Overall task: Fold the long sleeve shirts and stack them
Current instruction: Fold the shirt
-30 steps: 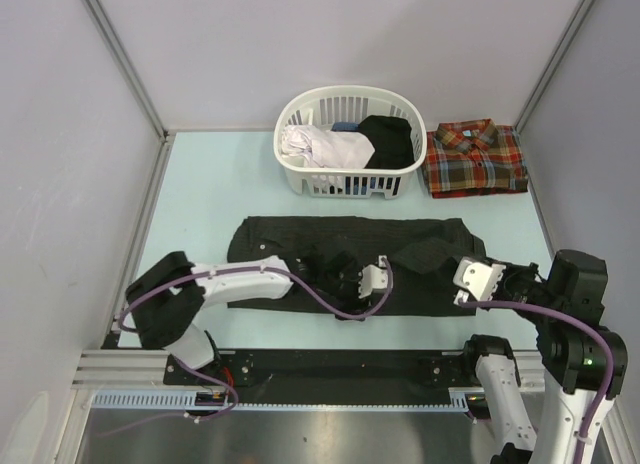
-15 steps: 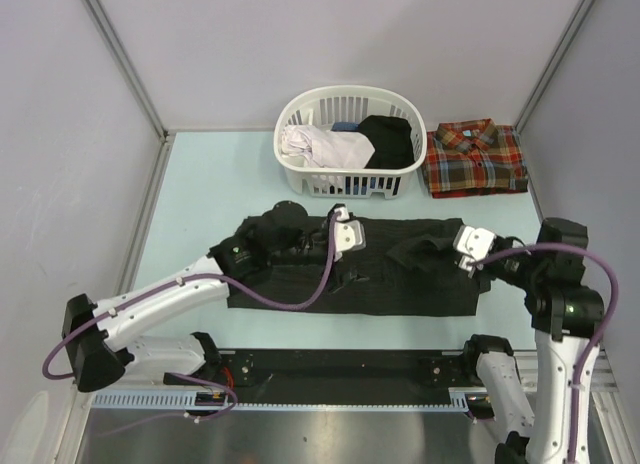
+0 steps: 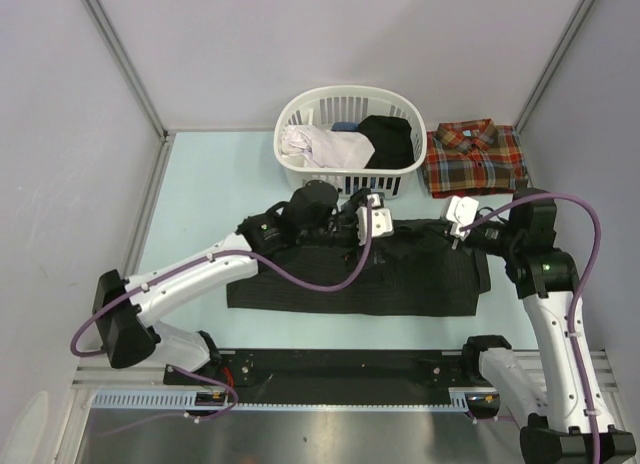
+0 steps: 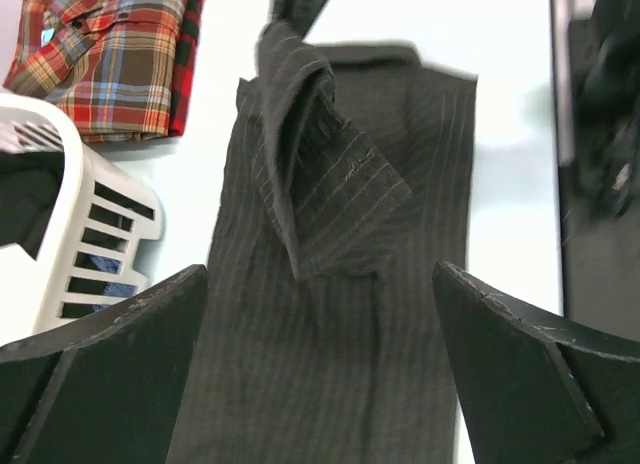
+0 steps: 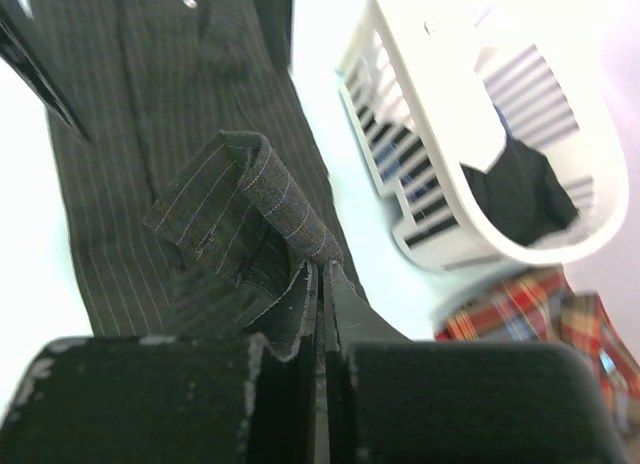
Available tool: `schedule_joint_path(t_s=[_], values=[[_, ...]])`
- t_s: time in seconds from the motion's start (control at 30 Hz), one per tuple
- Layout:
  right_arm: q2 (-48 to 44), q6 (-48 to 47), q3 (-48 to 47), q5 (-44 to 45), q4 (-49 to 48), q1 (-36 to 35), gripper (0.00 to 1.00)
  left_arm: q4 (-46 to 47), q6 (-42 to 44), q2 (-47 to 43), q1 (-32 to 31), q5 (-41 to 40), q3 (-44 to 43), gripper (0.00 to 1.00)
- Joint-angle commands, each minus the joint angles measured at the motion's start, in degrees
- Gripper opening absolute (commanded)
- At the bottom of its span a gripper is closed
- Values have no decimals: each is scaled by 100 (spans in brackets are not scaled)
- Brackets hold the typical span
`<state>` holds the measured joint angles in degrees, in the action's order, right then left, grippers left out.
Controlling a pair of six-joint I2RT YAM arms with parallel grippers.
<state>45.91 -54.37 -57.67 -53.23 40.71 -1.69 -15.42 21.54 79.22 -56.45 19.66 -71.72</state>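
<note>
The black pinstriped long sleeve shirt [image 3: 340, 279] lies flat across the table's middle. My left gripper [image 3: 377, 220] hovers over its far edge near the basket. Its jaws stand wide open with nothing between them, and the shirt [image 4: 330, 324] shows below them. My right gripper [image 3: 456, 213] is shut on a folded sleeve end of this shirt [image 5: 235, 199], held up over the shirt's right part; the right gripper [image 5: 322, 266] pinches the cloth at its tips. The plaid long sleeve shirt [image 3: 475, 160] lies folded at the back right.
A white laundry basket [image 3: 300, 179] with white, blue and black clothes stands at the back centre, close behind the left gripper. Grey walls close the table on three sides. The arms' base rail runs along the near edge.
My left gripper has swung from the shirt's near edge to its far edge and has opened. My right gripper has carried the sleeve end away from me and slightly left.
</note>
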Motion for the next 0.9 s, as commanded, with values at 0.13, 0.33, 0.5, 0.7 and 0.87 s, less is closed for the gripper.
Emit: schedule_joint_path(t_s=[0.13, 0.33, 0.5, 0.7, 0.87], values=[[120, 330, 98, -152, -792, -621, 0, -383, 1133, 453, -147, -68, -693, 99], [330, 489, 133, -21, -1232, -1017, 0, -365, 835, 691, -174, -331, -1027, 72], [717, 787, 89, 172, -1845, -1131, 0, -619, 45, 840, 98, -86, -1440, 3], [1016, 1419, -121, 1366, -2366, -1123, 66, -990, -2562, 1096, 993, 732, -1696, 0], [745, 1710, -96, 1940, -1876, -1096, 80, -831, -4621, 1096, 1382, 190, -1485, 0]])
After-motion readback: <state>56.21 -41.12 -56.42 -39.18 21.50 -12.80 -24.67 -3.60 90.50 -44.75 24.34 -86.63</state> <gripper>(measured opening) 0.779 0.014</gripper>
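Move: The right gripper, shut on the sleeve about 25 cm above the table, has the sleeve's free end sticking out some 5 cm to its left and 3 cm below. From the open left gripper that end lies about 8 cm to the right, 2 cm ahead and 2 cm lower. From the left hand, the shirt body's middle is roughly 23 cm below, 2 cm back and 4 cm left; the basket is about 25 cm ahead, 5 cm left and 15 cm down. Leftward about 5 cm, the right hand carries the sleeve to the left gripper, which eases some 2 cm right and slightly down to meet it and shuts on the sleeve's free end. The right fingers then open and let go, that hand moving forward about 6 cm and slightly back to the right, while the left keeps its pinch and carries the end about 5 cm forward towards the basket and 3 cm left, its wrist swinging some 30 degrees to point more downward. ##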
